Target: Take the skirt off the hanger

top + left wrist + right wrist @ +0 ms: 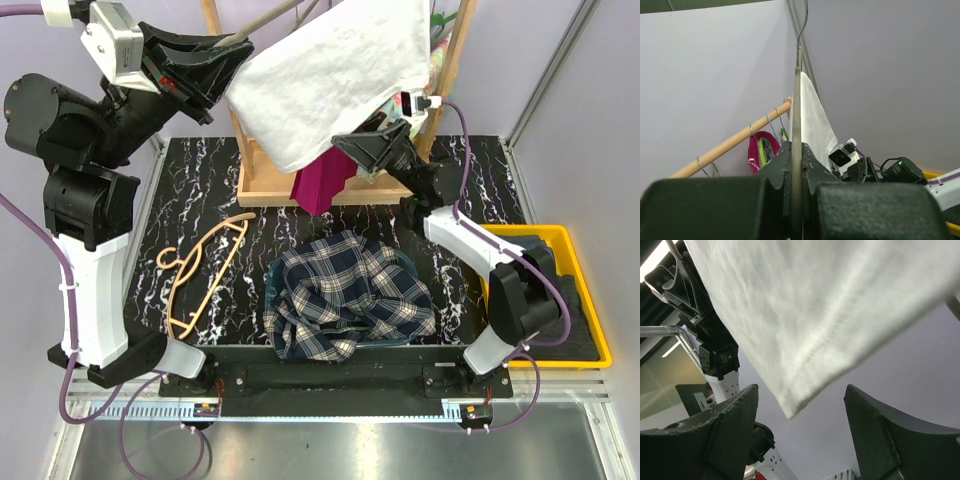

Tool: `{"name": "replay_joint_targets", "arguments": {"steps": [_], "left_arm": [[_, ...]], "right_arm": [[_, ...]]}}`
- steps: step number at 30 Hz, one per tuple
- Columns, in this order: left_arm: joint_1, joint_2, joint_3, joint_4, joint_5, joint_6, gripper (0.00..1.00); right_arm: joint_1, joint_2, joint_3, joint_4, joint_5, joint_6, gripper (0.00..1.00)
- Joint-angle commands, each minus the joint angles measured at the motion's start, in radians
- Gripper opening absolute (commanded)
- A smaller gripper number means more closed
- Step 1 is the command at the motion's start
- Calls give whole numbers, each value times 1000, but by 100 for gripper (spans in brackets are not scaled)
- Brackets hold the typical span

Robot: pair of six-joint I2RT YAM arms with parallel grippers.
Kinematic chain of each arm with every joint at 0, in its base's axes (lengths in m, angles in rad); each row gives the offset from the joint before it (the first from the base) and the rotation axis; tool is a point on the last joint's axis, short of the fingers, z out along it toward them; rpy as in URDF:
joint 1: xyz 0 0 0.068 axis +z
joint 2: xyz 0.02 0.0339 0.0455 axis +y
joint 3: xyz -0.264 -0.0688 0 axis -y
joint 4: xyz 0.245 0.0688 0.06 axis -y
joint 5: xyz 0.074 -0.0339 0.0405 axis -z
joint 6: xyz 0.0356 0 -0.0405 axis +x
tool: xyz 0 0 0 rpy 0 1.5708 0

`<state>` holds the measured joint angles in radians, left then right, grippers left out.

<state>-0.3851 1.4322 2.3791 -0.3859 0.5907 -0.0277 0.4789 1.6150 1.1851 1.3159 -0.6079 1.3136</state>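
Note:
A white skirt (325,80) hangs from a thin grey hanger (270,22) held high over the back of the table. My left gripper (235,45) is shut on the hanger's bar at the skirt's left end. In the left wrist view the hanger (796,125) runs up between the closed jaws of the left gripper (796,150), with the skirt (815,120) draped beyond. My right gripper (345,140) is open just below the skirt's lower edge. Seen from the right wrist, a lower corner of the skirt (815,305) dips between the spread jaws of the right gripper (801,386), touching neither.
A plaid garment (345,295) lies heaped in a teal basin at the table's front centre. A bare tan plastic hanger (205,270) lies to its left. A wooden rack (290,185) with a magenta garment (320,185) stands behind. A yellow tray (592,300) sits at the right edge.

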Motion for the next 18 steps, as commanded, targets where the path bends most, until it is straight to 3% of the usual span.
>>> {"name": "replay_joint_targets", "arguments": {"steps": [1,4,7,8,9,12,18], "left_arm": [[-14,-36,2,113,-43,-21,0],[-21,-39,-9,114,-46,-23,0],[-24,-42,-14,114,-49,-21,0],[-26,-47,-17,113,-51,-20,0],[-26,-52,-26,113,-52,-17,0],[-26,-64,-40,111,-60,3,0],[-26,-87,-78,108,-77,74,0]], "right_arm": [[3,48,123,247,66,3,77],[3,91,204,249,71,35,75],[3,103,232,249,83,50,65],[3,102,231,249,82,55,60],[3,92,228,249,79,56,45],[3,62,190,250,73,70,23],[-26,-140,-40,229,3,40,11]]}}
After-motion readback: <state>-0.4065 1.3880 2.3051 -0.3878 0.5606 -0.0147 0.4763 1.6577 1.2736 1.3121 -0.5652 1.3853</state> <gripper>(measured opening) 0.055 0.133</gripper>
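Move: The lower edge of the white skirt, spread from the grey hanger, hangs just beyond the right fingers: some 4 cm above that hand, 2 cm ahead and 1 cm to its left. The magenta dress is about 17 cm ahead of the hand, the flowered garment 18 cm ahead and 12 cm to its right, both slightly lower; the plaid skirt lies some 45 cm below and 14 cm back, 2 cm right. From the left hand, that edge is roughly 10 cm ahead, 11 cm right and 17 cm below. Up and somewhat forward, about 4 cm in all, the right hand brings its open fingers, pointing left and upward, around the lower edge of the white skirt and shuts them on the cloth. Once they are nearly closed it draws down and back a centimetre or so, while the left hand keeps its grip on the grey hanger. ##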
